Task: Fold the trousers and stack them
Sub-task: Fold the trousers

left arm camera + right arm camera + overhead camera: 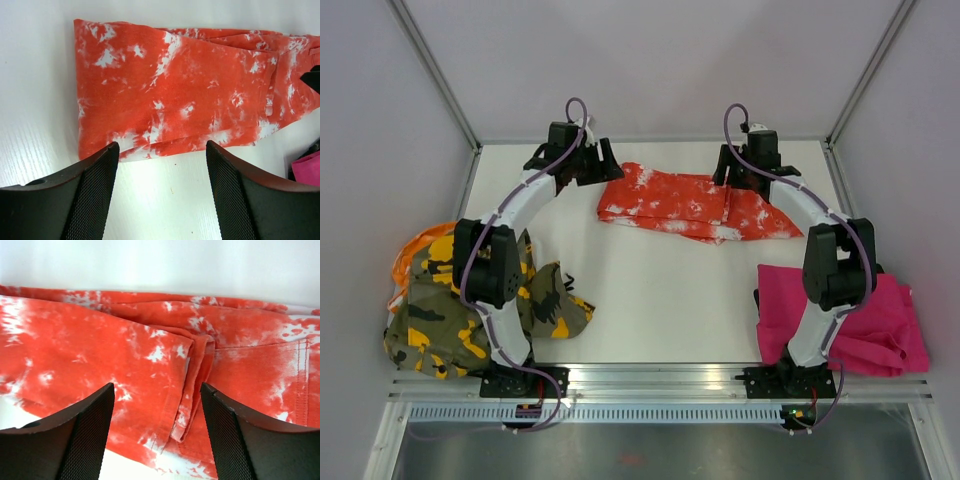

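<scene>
The orange-red trousers (pixel 685 205) with white splatter lie folded in a flat strip at the back middle of the table. My left gripper (pixel 607 166) hovers open at their left end. In the left wrist view the fingertips frame bare table just short of the cloth's edge (pixel 190 90), and nothing sits in the left gripper (pixel 162 145). My right gripper (pixel 731 178) is open above the strip's right part. A folded hem (pixel 192 390) lies below the gap of the right gripper (pixel 157 385), which grips nothing. Camouflage trousers (pixel 460 315) are heaped at the left, pink trousers (pixel 885 320) at the right.
A bit of orange cloth (pixel 415 250) shows under the camouflage heap beside the left arm's elbow. The pink heap lies against the right arm's base and hangs past the table's right edge. White walls (pixel 650 70) close the back and sides.
</scene>
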Robot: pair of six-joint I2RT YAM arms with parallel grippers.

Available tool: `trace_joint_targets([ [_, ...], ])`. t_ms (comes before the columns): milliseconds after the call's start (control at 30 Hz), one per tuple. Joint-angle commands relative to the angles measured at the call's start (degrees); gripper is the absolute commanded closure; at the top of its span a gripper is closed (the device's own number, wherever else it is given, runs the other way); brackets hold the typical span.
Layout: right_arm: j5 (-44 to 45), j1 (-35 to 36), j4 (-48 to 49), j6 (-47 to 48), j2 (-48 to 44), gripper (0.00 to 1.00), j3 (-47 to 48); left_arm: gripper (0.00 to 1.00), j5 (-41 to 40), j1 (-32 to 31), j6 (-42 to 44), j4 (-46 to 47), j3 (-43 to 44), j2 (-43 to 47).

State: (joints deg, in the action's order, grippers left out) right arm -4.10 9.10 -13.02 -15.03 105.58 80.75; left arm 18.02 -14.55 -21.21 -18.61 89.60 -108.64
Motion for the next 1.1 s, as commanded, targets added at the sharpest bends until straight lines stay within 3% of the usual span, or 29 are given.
trace_joint_targets([
  [0, 3.1, -0.1, -3.1, 0.6, 4.7, 0.24, 1.3, 0.24, -1.6, 0.8, 3.8, -1.6, -1.3, 1.4],
  [300, 0.4, -0.1, -3.1, -1.4, 11.4, 0.37, 3.4, 0.25, -1.9, 3.3, 5.1, -3.2, -4.7, 3.2],
  [400, -0.9, -0.1, -3.1, -1.5, 12.0, 0.59, 3.9, 0.25, -1.9, 4.0, 5.7, -3.6, -5.7, 4.1],
  [433, -1.3, -0.1, -3.1, -1.6, 11.9, 0.73, 4.1, 0.25, -2.1, 4.3, 5.8, -3.7, -6.1, 4.6],
  [467, -1.3, 0.0, -3.1, -1.6, 11.4, 0.8, 4.2, 0.25, -2.3, 4.3, 6.1, -3.7, -6.5, 4.8],
  [533, -1.3, 0.6, -3.0, -2.1, 10.4, 0.93, 4.8, 0.25, -2.6, 4.8, 6.1, -4.0, -7.2, 5.8],
  [600, -1.4, 1.8, -3.0, -2.3, 8.6, 0.99, 6.2, 0.25, -2.3, 5.1, 5.9, -4.2, -7.7, 6.7],
  [800, -8.4, 7.7, -2.1, -6.5, 7.9, 1.0, 17.6, 0.25, -2.3, 7.2, 2.5, -4.1, -8.1, 7.5],
  [1067, -15.1, 18.0, 1.7, -18.5, 18.5, 1.0, 43.3, 0.26, 3.9, 17.5, -6.3, -0.5, -12.2, 6.2],
])
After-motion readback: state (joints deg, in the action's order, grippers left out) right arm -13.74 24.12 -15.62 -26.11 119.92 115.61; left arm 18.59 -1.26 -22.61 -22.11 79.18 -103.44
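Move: The right hand hangs open above the folded-over end of the trousers: the edge to pinch is about 11 cm below it and some 2 cm back. From that hand, the fold at the other end of the trousers lies around 31 cm to the left and 1 cm back, and the uncovered right part of the lower layer is centred some 10 cm to the right and 4 cm back. From the left hand, the folded-over end is about 31 cm to the right and 14 cm lower, roughly level fore and aft. The right hand drops about 10 cm with its fingers tipping down, shuts them on the folded-over end of the trousers, then, with hardly a pause, speeds up and to the left, rising some 23 cm from its low point and drifting about 5 cm forward, rolling and turning counter-clockwise as it peels the held end off the lower layer towards the trousers' left part. The left hand, empty and still open, clears away to its left by about 11 cm, sinking a little and easing slightly back as it draws off from the trousers. ##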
